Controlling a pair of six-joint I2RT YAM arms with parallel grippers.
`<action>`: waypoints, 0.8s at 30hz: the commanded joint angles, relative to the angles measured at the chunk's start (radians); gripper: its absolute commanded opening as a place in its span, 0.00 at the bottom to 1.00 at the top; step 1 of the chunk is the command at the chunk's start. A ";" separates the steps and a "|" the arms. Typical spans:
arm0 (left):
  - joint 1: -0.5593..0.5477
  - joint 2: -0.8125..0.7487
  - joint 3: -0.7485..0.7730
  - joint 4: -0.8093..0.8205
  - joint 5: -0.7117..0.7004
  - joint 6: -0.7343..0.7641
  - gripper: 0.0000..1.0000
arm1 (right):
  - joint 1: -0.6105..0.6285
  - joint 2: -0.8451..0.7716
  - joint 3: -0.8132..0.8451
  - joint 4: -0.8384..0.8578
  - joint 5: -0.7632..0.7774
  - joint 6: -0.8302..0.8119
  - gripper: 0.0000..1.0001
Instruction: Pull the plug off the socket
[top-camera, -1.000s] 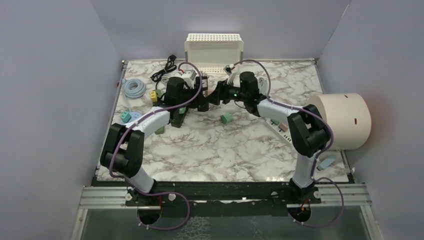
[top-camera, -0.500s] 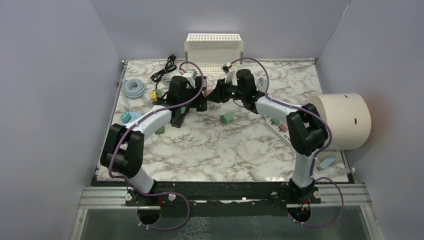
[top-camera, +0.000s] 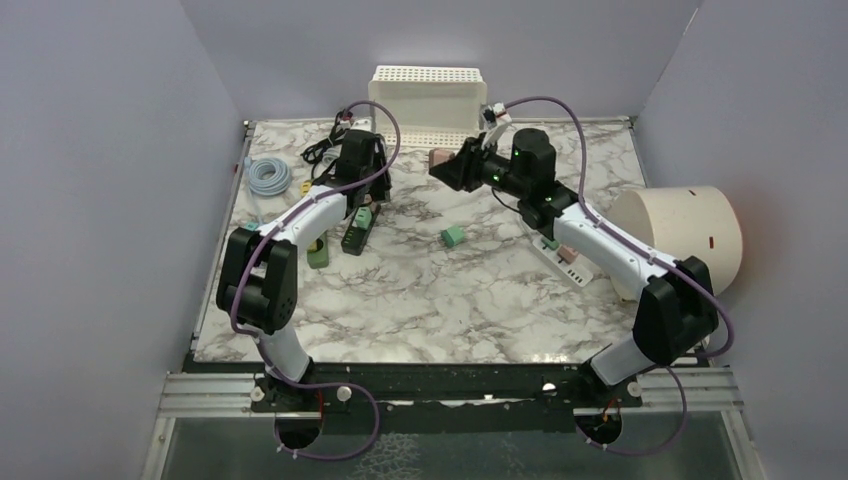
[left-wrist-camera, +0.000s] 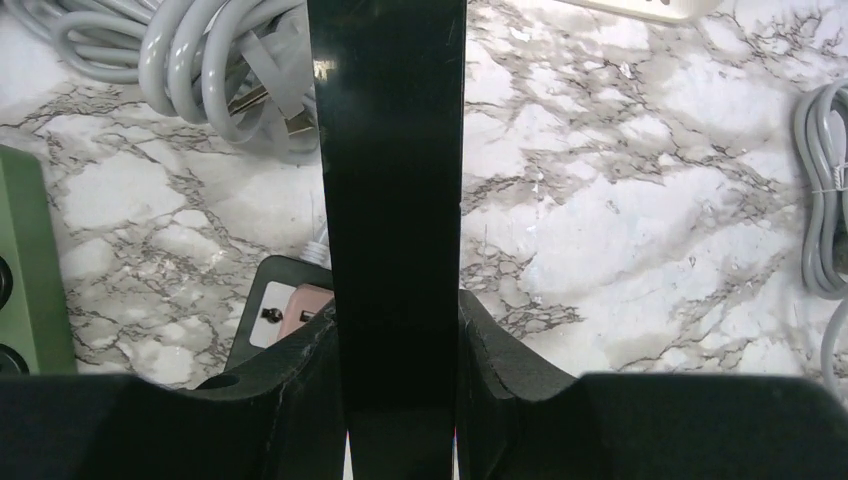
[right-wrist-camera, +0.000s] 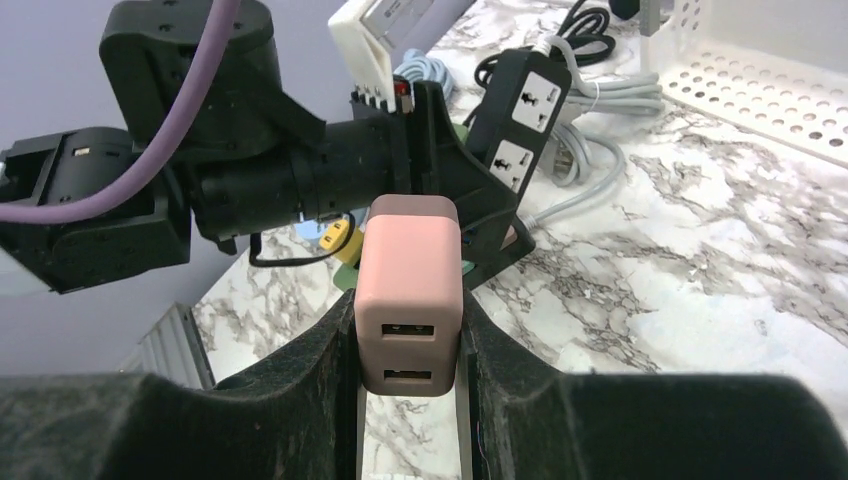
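My right gripper (top-camera: 452, 166) (right-wrist-camera: 410, 335) is shut on a pink USB charger plug (top-camera: 438, 158) (right-wrist-camera: 409, 275) and holds it in the air, free of any socket. My left gripper (top-camera: 362, 172) (left-wrist-camera: 398, 320) is shut on a black power strip (left-wrist-camera: 390, 150), which fills the middle of the left wrist view. In the right wrist view the strip (right-wrist-camera: 522, 118) shows two white sockets and stands apart from the plug, to its upper right.
A second black strip (top-camera: 355, 230) with a pink plug (left-wrist-camera: 300, 308) lies under the left arm. Grey cable coils (left-wrist-camera: 200, 60), a light-blue coil (top-camera: 268, 175), a white basket (top-camera: 428, 95), a green cube (top-camera: 454, 237), a white strip (top-camera: 560, 255) and a cream cylinder (top-camera: 690, 240) lie around.
The two grippers were together at the middle; now the right one has drawn back to the right with the pink plug, and the left one has moved back left with the strip.
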 joint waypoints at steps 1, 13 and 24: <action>0.008 0.004 0.072 0.080 -0.035 0.013 0.00 | 0.004 -0.020 -0.059 -0.013 0.017 0.004 0.01; 0.224 0.018 0.180 0.123 0.024 0.078 0.00 | 0.003 0.188 0.079 -0.390 -0.171 -0.244 0.01; 0.396 0.290 0.371 0.102 0.269 0.124 0.00 | 0.003 0.400 0.225 -0.466 -0.157 -0.330 0.04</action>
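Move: The right hand, still holding the pink plug, is aimed at bare table beside the loose green plug, which is about 25 cm below, level fore-and-aft and 5 cm right; the parked black strip stands 20 cm left and 4 cm ahead of this hand. The left hand, still gripping the freed black socket, has the black cable some 26 cm ahead and 15 left, the grey cable 20 ahead and 11 left, and the green strip 4 back and 19 left, all roughly 13 cm below. The right hand keeps its hold on the pink plug and sinks almost straight down by about 18 cm towards the table just left of the loose green plug, its fingers tipping some 30 degrees further downward. Meanwhile the left arm carries the gripped socket about 18 cm left and 11 cm forward, away from the parked black strip and towards the black cable at the back, first lifting by some 6 cm and then easing partway down again while turning slightly counter-clockwise, both grippers staying closed on what they hold. ##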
